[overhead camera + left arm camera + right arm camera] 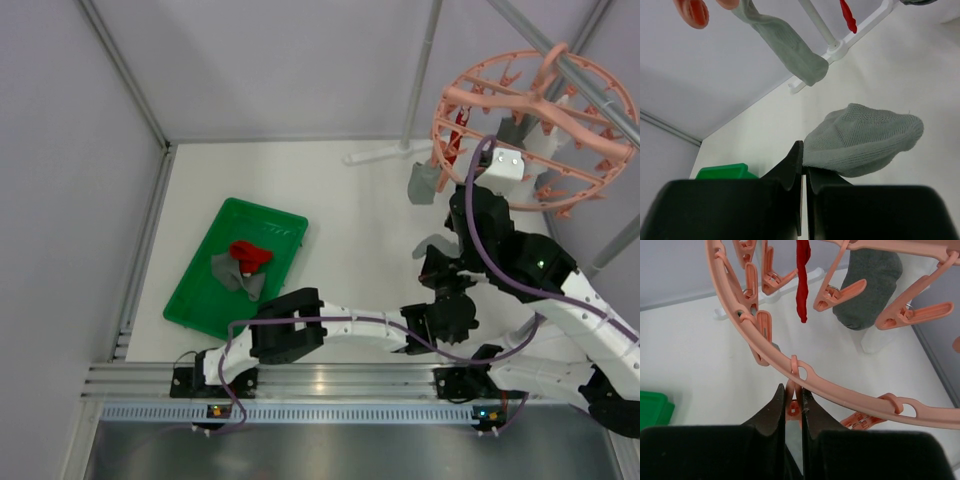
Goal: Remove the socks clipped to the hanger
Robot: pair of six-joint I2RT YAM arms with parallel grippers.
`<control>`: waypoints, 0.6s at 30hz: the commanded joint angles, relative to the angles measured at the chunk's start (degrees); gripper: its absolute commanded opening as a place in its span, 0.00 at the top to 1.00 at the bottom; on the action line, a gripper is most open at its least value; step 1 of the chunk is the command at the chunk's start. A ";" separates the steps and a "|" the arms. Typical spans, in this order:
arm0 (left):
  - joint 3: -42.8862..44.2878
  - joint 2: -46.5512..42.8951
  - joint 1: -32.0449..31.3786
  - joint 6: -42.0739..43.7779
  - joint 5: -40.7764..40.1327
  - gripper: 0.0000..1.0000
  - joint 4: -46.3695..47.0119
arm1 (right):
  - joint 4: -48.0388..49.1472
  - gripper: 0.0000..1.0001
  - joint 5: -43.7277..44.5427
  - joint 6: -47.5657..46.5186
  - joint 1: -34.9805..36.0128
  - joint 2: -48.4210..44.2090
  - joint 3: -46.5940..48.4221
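Note:
The salmon-pink hanger [530, 120] hangs at the upper right, its ring [850, 390] crossing the right wrist view. My right gripper [793, 390] is shut on one of its pink clips [794, 402], just under the ring. A red sock [802, 275] and a dark grey sock [867, 285] hang from clips beyond. My left gripper [804, 150] is lower down, shut on the edge of a light grey sock [865, 140]. Another grey sock [790, 47] dangles above it, also seen in the top view [425, 185].
A green tray [200, 295] lies at the left of the table, holding a red sock [250, 255] and grey socks [235, 275]. A white stand base [385, 155] and upright pole [420, 70] carry the hanger. Walls close in the left and back.

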 commanded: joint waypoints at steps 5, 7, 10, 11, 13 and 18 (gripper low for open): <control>-1.23 -3.94 -0.32 -1.22 -1.06 1.00 1.35 | 1.07 1.00 0.24 -0.33 0.68 -0.79 -0.11; -3.33 -5.16 0.29 -1.84 -1.67 1.00 1.35 | 0.28 1.00 0.33 0.28 0.68 -1.14 0.15; -10.44 -10.24 2.48 -4.99 -2.55 1.00 1.09 | -1.39 1.00 0.68 1.16 0.68 -1.67 0.33; -15.59 -12.10 3.27 -7.88 -2.99 1.00 1.00 | -1.74 1.00 0.68 1.42 0.68 -2.02 0.33; -21.33 -18.49 5.90 -10.44 -3.34 1.00 0.83 | -2.89 1.00 0.59 1.69 0.68 -2.37 0.33; -39.18 -32.66 10.75 -17.22 -2.65 1.00 0.04 | -4.47 1.00 -0.28 2.39 0.68 -3.34 -0.11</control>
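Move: The green tray that the grey sock is bound for lies about 45 cm to the left of the left hand, some 10 cm farther out and 22 cm below. Another grey sock hangs about 10 cm ahead of that hand, 3 cm left and 7 cm above; the clip in the right gripper is some 4 cm right, 3 cm ahead and 13 cm up. From the right hand, the tray is roughly 49 cm left, 8 cm ahead and 35 cm down. The grey sock, already off its clip and still pinched in the shut left fingers, is carried away from the hanger towards the green tray: it first sinks about 3 cm, then sweeps left with gathering speed, some 15 cm in all, easing forward late as the wrist swings slightly counter-clockwise. The right gripper keeps its pinch on the rim clip. ##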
